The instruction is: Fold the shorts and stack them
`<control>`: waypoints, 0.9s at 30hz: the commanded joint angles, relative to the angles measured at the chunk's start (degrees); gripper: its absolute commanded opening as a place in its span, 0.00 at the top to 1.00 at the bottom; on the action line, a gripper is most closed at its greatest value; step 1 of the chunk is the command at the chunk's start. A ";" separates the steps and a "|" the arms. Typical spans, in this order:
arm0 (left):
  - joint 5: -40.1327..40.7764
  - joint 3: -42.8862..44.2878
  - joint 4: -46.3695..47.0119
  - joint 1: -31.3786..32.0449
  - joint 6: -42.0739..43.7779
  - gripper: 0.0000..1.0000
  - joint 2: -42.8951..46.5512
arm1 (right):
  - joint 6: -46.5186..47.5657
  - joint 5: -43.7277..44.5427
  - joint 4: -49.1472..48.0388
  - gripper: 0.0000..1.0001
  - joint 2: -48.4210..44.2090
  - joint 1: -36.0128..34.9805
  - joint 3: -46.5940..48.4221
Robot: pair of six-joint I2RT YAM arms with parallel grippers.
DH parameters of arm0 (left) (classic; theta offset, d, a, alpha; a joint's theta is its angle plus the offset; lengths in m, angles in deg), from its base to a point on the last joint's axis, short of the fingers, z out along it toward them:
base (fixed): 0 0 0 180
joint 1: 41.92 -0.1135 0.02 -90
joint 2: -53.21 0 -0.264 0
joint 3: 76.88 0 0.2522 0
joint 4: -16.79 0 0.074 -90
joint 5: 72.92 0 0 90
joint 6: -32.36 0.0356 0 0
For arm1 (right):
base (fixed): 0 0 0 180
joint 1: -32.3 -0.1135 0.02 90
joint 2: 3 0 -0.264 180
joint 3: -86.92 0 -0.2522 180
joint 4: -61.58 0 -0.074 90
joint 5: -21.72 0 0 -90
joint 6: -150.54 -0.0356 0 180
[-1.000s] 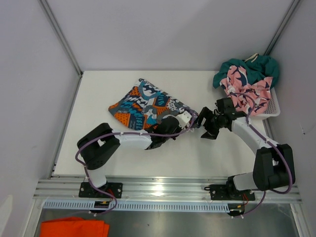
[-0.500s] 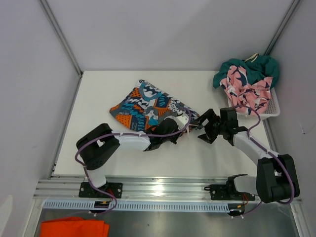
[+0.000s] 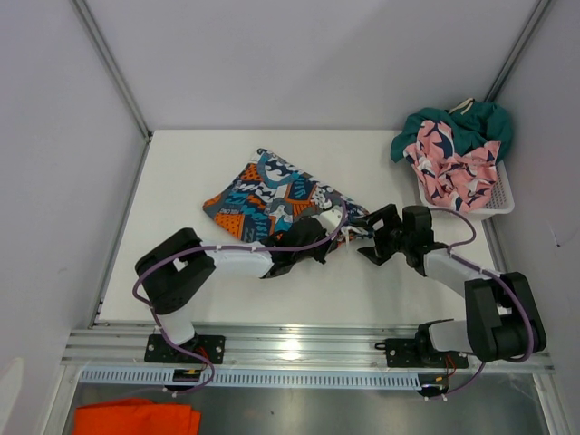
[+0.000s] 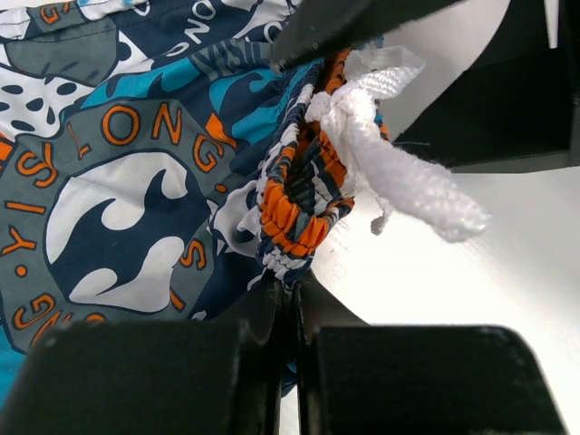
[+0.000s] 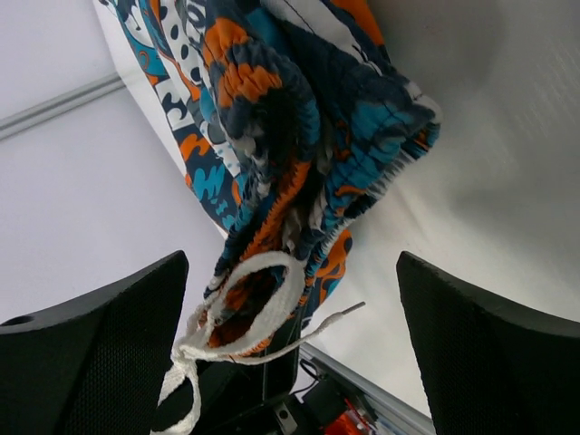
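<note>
The blue, orange and white printed shorts (image 3: 272, 192) lie on the middle of the table, their gathered waistband (image 4: 299, 204) pointing right. My left gripper (image 4: 292, 288) is shut on the waistband's edge (image 3: 337, 223), beside the knotted white drawstring (image 4: 399, 172). My right gripper (image 3: 367, 236) faces it from the right, open wide, its jaws either side of the waistband end (image 5: 299, 145) and the drawstring loop (image 5: 263, 294), touching neither. The pink shark shorts (image 3: 453, 168) and the teal shorts (image 3: 462, 122) are piled in the basket.
A white mesh basket (image 3: 497, 201) stands at the table's right edge. An orange cloth (image 3: 136, 419) lies below the near rail (image 3: 290, 349). Grey walls close in the table on the left, back and right.
My right gripper has opened wider and stayed at the waistband end. The left gripper, still shut, has drawn the printed shorts slightly toward the near side.
</note>
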State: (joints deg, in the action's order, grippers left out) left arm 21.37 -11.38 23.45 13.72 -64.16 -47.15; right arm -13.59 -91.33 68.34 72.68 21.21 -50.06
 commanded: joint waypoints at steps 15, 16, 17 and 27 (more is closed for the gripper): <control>-1.57 -0.15 4.54 1.23 -2.18 1.00 2.89 | -5.33 8.37 -7.78 0.85 7.46 -3.59 0.36; -1.66 -0.15 4.62 1.32 -2.35 1.00 2.89 | -4.54 8.46 -6.02 0.89 7.55 -3.59 1.93; -2.18 -0.24 4.62 1.40 -2.53 0.99 2.97 | -3.75 8.46 -2.61 0.95 7.55 -3.50 2.90; -8.24 -4.46 5.85 -4.91 -10.78 0.36 11.67 | 22.17 6.80 25.72 1.00 4.04 -1.48 14.34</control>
State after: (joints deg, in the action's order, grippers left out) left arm 17.03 -15.35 25.62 13.35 -69.76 -41.42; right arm -1.94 -84.60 83.11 79.59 19.29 -36.64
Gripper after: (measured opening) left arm 0.627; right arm 0.055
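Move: Just in front of the open right fingers, the shorts' bunched waistband lies about 2 cm ahead, 2 cm to the left and 2 cm below. The white drawstring hangs level with that hand and 4 cm to its left, about 1 cm lower, and the spread body of the shorts is centred 11 cm ahead and 24 cm left. From the left hand, already pinching the near edge, the waistband bunch is some 4 cm ahead and 7 cm to the right. Reaching down and forward about 3 cm, the right hand shuts its wide-open fingers on the bunched waistband, then rises some 2 cm with the pinch kept, rolling its left side down a little. The left hand keeps its pinch on the near edge while easing back about 1 cm, then opens more than halfway, lets the cloth go and lifts about 2 cm. ##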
